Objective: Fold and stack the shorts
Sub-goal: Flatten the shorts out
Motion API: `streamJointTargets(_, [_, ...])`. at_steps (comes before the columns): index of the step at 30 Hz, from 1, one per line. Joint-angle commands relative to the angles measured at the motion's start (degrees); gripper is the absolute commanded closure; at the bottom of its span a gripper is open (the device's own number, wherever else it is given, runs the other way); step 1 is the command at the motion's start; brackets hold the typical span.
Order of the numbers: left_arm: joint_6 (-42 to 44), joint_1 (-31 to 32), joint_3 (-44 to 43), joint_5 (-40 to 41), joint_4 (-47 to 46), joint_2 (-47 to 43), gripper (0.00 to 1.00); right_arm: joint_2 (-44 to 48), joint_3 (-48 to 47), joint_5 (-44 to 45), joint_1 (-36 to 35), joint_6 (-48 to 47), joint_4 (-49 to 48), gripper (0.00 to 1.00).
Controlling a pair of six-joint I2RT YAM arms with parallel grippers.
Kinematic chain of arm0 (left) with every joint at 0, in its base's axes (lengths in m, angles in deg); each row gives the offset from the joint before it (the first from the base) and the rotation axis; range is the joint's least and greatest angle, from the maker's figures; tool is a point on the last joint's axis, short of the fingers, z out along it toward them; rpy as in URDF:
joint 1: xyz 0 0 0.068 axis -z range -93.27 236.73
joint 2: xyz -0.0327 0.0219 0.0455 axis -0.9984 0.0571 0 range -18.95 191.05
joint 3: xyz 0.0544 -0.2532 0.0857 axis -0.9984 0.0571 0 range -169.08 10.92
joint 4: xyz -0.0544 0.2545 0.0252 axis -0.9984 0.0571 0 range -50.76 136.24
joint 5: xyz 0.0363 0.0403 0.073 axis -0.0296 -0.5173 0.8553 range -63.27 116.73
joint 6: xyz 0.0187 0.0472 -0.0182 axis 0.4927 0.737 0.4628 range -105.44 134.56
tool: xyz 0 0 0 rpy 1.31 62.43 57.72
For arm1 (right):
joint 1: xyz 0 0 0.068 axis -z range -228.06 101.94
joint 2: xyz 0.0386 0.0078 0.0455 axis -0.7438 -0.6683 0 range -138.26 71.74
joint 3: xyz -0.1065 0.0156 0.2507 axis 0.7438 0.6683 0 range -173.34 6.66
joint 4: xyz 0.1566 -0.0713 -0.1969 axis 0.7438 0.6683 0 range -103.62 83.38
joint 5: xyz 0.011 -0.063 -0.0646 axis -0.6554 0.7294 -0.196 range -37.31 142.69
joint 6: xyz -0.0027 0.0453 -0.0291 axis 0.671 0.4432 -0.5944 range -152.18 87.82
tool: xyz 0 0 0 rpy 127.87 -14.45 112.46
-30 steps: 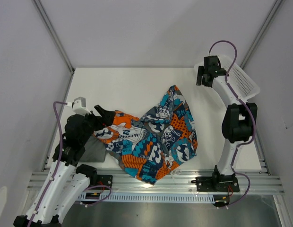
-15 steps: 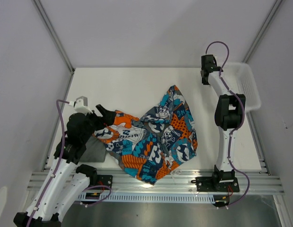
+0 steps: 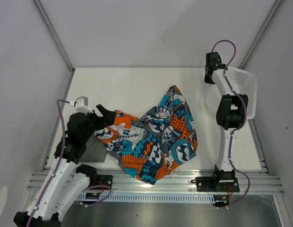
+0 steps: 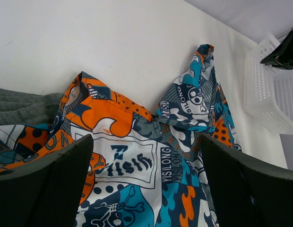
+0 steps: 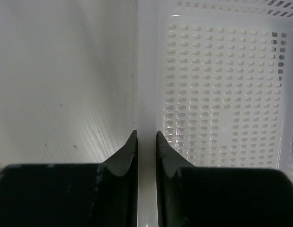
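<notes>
The patterned shorts [image 3: 160,137] lie crumpled across the middle of the table. The dark grey shorts [image 3: 95,150] poke out from under their left edge. My left gripper [image 3: 107,115] hovers open over that left edge. In the left wrist view its fingers [image 4: 47,179] straddle the print [image 4: 137,161], and grey cloth [image 4: 19,106] shows at the left. My right gripper [image 3: 212,71] is at the far right, shut on the rim of the white mesh basket [image 3: 243,90]. The right wrist view shows the white rim pinched between the jaws [image 5: 146,135].
The basket [image 5: 222,85] sits at the table's right edge against the frame rail, and it also shows in the left wrist view as a white basket [image 4: 274,94]. Bare white table lies behind the shorts. The arm bases and a metal rail run along the near edge.
My right gripper has closed from wide open onto the basket's rim and shifted slightly right. The basket has tipped and shifted with it. The left arm and the shorts have not moved.
</notes>
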Motion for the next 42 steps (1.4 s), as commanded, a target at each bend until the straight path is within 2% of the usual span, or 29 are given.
streamJointTargets(1, [0.87,0.09,-0.50,-1.45,-1.69,-0.51,0.05,-0.89,-0.49,-3.47,1.05,-5.51,-4.45,1.00])
streamJointTargets(4, [0.86,0.18,-1.19,-3.04,-1.52,0.54,0.05,1.13,4.42,-8.21,1.14,-14.73,-12.89,1.00])
streamJointTargets(6, [1.13,0.18,-1.55,-3.13,-1.35,1.16,0.05,1.84,6.20,-7.35,1.05,-19.39,-17.63,1.00])
streamJointTargets(8, [1.13,0.09,-2.16,-3.21,-1.17,2.03,0.05,1.32,6.03,-7.86,1.40,-21.77,-18.53,1.00])
streamJointTargets(10, [1.13,0.18,-2.34,-3.48,-1.34,2.48,0.05,0.26,5.94,-12.60,2.10,-28.27,-18.53,1.00])
streamJointTargets(14, [1.30,0.18,-3.57,-3.74,-0.99,4.50,0.05,-3.34,2.88,-10.85,3.76,-29.78,-19.07,1.00])
streamJointTargets(15, [1.48,0.18,-3.75,-3.48,-0.82,5.28,0.05,-4.21,0.60,-10.34,4.04,-30.48,-17.85,0.95])
streamJointTargets(16, [1.65,0.18,-3.92,-2.95,-0.90,5.47,0.05,-5.44,-0.29,-8.51,4.04,-29.79,-17.66,0.82])
streamJointTargets(17, [1.57,0.09,-4.01,-2.78,-0.99,5.56,0.05,-5.89,-1.61,-6.57,4.04,-29.61,-16.87,0.62])
streamJointTargets(18, [1.57,0.09,-4.27,-2.43,-0.99,5.73,0.05,-6.15,-4.23,-5.77,3.95,-29.52,-14.95,0.30])
streamJointTargets(19, [1.48,0.09,-4.28,-2.25,-1.08,5.73,0.05,-5.37,-5.12,-4.89,3.69,-28.74,-14.15,0.25])
streamJointTargets(24, [1.22,0.27,-4.71,-2.33,-0.82,5.38,0.05,5.16,-2.24,-7.16,2.81,-28.91,-13.80,0.26])
streamJointTargets(25, [1.22,0.27,-4.71,-2.42,-0.73,5.38,0.05,7.18,-1.36,-7.52,0.63,-28.12,-13.09,0.27])
streamJointTargets(29, [1.57,0.36,-4.63,-3.56,-0.47,6.17,0.05,17.90,3.12,-2.72,-3.06,-16.90,-8.79,0.25])
streamJointTargets(31, [1.92,0.53,-4.28,-4.35,-0.64,6.70,0.05,24.23,5.84,-5.83,-4.57,-8.36,-3.26,0.23])
streamJointTargets(34, [2.36,1.76,-3.84,-5.32,-1.34,7.40,0.05,33.11,16.37,-14.00,-9.30,0.09,-1.22,0.27])
streamJointTargets(35, [2.44,2.20,-3.75,-4.54,-1.26,7.92,0.05,35.48,23.71,-14.98,-13.15,0.97,-2.44,0.28])
streamJointTargets(37, [2.62,2.64,-4.01,-4.18,-0.56,8.72,0.05,43.12,31.91,-15.61,-18.00,3.87,-4.81,0.28])
streamJointTargets(38, [2.62,2.73,-4.53,-3.92,-0.29,9.42,0.05,45.59,39.18,-15.87,-23.42,4.66,-7.09,0.28])
streamJointTargets(40, [2.27,2.64,-4.80,-3.21,0.06,9.95,0.05,51.83,44.76,-14.56,-29.07,6.77,-7.81,0.28])
streamJointTargets(42, [1.22,2.56,-5.42,-2.78,0.41,10.74,0.05,55.00,49.43,-13.50,-38.03,7.48,-7.03,0.28])
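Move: The right fingers already grip the basket's rim, with the basket's middle about 14 cm to their right, 5 cm back and 7 cm below. The middle of the patterned shorts lies some 34 cm back, 37 cm left and 10 cm below that hand; their far tip is about 23 cm left and 4 cm back. From the left hand, the patterned shorts' middle is roughly 24 cm right, 3 cm back and 21 cm below, the grey shorts 11 cm left and 8 cm back. Push the basket's rim forward about 5 cm with the right gripper, turning it some 20 degrees counter-clockwise, then open and let go. Lift clear and swing back and left, ending about 14 cm higher over the far right part of the patterned shorts, sinking at the last with fingers open. Ease the open left gripper a few centimetres down and right, tipping it slightly down. ##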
